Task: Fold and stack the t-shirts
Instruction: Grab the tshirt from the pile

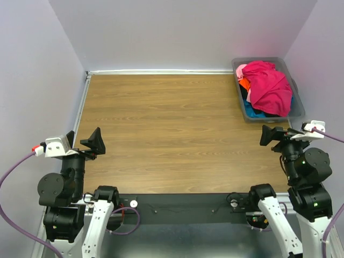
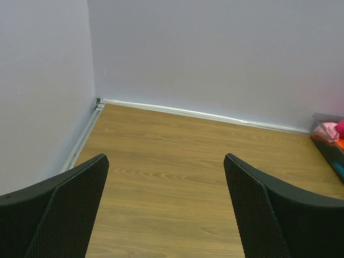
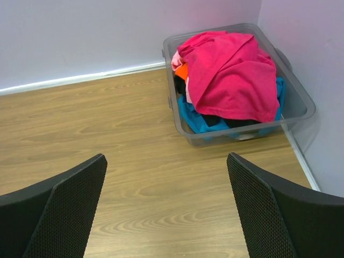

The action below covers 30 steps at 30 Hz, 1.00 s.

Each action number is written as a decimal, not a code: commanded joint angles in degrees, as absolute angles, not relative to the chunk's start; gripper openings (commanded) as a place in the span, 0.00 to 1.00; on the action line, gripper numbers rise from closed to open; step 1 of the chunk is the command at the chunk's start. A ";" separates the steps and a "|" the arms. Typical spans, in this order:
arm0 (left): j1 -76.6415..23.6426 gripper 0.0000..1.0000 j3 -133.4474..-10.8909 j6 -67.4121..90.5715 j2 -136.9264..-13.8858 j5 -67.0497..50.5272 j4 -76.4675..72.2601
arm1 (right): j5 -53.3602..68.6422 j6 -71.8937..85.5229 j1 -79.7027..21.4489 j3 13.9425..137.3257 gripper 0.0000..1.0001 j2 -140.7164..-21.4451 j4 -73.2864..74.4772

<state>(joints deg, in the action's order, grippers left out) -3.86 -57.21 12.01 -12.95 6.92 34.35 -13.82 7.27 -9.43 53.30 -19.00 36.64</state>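
Observation:
The t-shirts lie heaped in a grey plastic bin (image 1: 296,114) at the table's far right corner. A crimson-magenta t-shirt (image 1: 269,86) (image 3: 231,75) covers the heap. Under it show light pink (image 3: 176,60), orange (image 3: 181,71), blue (image 3: 192,119) and black (image 3: 215,119) cloth. My left gripper (image 1: 85,141) (image 2: 166,207) hangs open over the near left of the table, nothing between its fingers. Near the right edge, just in front of the bin, my right gripper (image 1: 276,134) (image 3: 166,207) is open and empty too.
A wooden tabletop (image 1: 172,129) is walled by pale panels at the back and on both sides. A white strip (image 1: 161,71) runs along the back edge. The bin's near wall (image 3: 236,135) stands a short way ahead of my right fingers.

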 commanded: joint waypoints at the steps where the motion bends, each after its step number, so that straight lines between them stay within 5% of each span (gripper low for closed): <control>1: -3.60 0.96 -56.95 12.57 -13.62 6.94 35.42 | -13.01 7.03 -9.84 54.32 1.00 -21.00 37.88; 21: -4.75 0.96 -58.97 14.33 -13.36 5.80 35.77 | -26.90 22.32 -9.06 66.79 1.00 -66.34 26.99; 30: -4.83 0.95 -60.20 14.86 -13.79 3.78 36.12 | -5.47 32.43 10.70 74.53 0.94 -85.68 18.74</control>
<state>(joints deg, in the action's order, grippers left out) -4.62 -57.98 14.52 -13.02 6.20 35.77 -14.92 26.68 4.80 72.20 -82.76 24.08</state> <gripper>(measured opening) 0.955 0.953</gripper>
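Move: The pink t-shirt heaped on top in the grey bin lies about 32 cm ahead of my right hand, 10 cm to its right and 21 cm below. The bin's near rim is roughly 17 cm ahead; blue cloth shows some 10 cm nearer than the t-shirt's middle and 5 cm to its left, and orange cloth about 10 cm to its left. From my left hand, the t-shirt is some 36 cm ahead, 67 cm right and 26 cm down. With my right hand empty and wide open, I reach about 23 cm forward and 12 cm down to the pink t-shirt in the bin, speeding up after a slow start; the descent eases midway, then resumes late while I swing about 5 cm right. Meanwhile my fingers tip down nearly 30 degrees, turn some 20 degrees clockwise and roll left side up. I end low over the bin's near part, still short of the cloth. ##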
